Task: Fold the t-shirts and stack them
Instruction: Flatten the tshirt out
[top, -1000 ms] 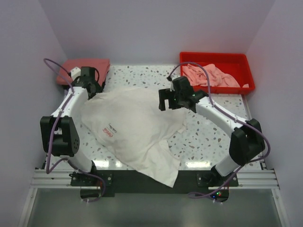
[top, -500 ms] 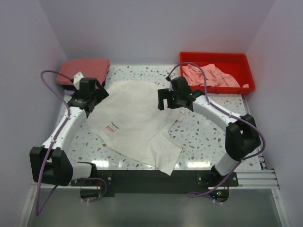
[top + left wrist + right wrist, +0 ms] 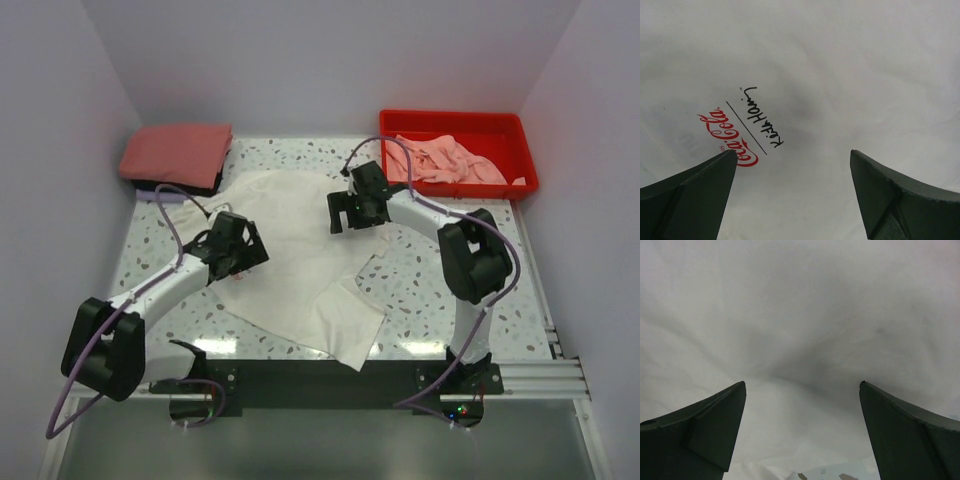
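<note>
A white t-shirt [image 3: 300, 230] lies spread and rumpled on the table, one flap reaching the near edge. Its red script logo [image 3: 727, 137] and a black signature show in the left wrist view. My left gripper [image 3: 238, 248] hovers open over that print, nothing between its fingers [image 3: 705, 190]. My right gripper [image 3: 345, 212] stands open over the shirt's far right part, with only white cloth [image 3: 800, 330] below it. Light pink t-shirts [image 3: 445, 160] lie heaped in the tray. A folded salmon-red t-shirt [image 3: 175, 152] tops a stack at the far left, a black one just showing beneath.
The red plastic tray [image 3: 455, 122] stands at the far right corner. Speckled tabletop [image 3: 430, 280] shows right of the shirt and along the left side. Purple walls close in the left, back and right. A black rail runs along the near edge [image 3: 320, 375].
My left arm has swung from the shirt's far-left edge by the folded stack down over the logo, jaws open slightly wider. The shirt has settled flatter. The right gripper came lower and edged slightly left.
</note>
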Controlling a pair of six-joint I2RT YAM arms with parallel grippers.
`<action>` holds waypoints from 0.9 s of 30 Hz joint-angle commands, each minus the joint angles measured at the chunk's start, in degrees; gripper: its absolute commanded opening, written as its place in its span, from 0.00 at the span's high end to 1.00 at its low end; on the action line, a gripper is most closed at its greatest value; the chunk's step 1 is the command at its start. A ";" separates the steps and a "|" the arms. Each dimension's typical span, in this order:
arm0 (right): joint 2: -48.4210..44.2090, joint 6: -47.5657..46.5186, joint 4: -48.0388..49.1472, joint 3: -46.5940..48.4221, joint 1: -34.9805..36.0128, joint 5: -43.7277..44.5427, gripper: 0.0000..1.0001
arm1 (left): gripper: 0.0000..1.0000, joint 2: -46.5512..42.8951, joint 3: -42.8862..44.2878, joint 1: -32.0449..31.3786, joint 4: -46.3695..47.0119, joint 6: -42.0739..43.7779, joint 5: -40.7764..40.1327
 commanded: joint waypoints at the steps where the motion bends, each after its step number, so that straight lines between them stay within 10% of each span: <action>1: 2.20 -2.28 1.41 2.34 0.14 -2.26 0.01 | 0.00 0.37 -2.14 -0.41 3.41 -1.48 -0.13; 13: -5.17 2.19 7.03 -16.26 0.14 -2.35 0.01 | 0.00 14.85 0.57 -0.41 7.98 -0.16 2.14; 27: -15.99 10.20 10.64 -35.54 1.02 -3.49 0.01 | 0.00 45.97 37.56 -5.59 -1.85 5.99 -0.57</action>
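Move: The white t-shirt lies spread under both open hands, some 4 cm beneath the left one and 3 cm beneath the right. Its middle is about 9 cm to the left hand's right and level with it; from the right hand it is roughly 9 cm left and 10 cm back. The printed logo sits about 3 cm left and 2 cm back of the left hand, the folded stack some 15 cm left and 23 cm farther out. The red bin is 25 cm right and 15 cm ahead of the right hand. With its fingers kept wide open, the left hand sinks about 4 cm onto the t-shirt, drawing back slightly, then at that height pushes the cloth under its fingertips forward some 15 cm while veering to the right, the logo travelling along with it. Meanwhile the right hand, also open, goes down about 3 cm onto the cloth and then drags it the other way, back some 8 cm and a little to the right, past the shirt's right-hand part. ##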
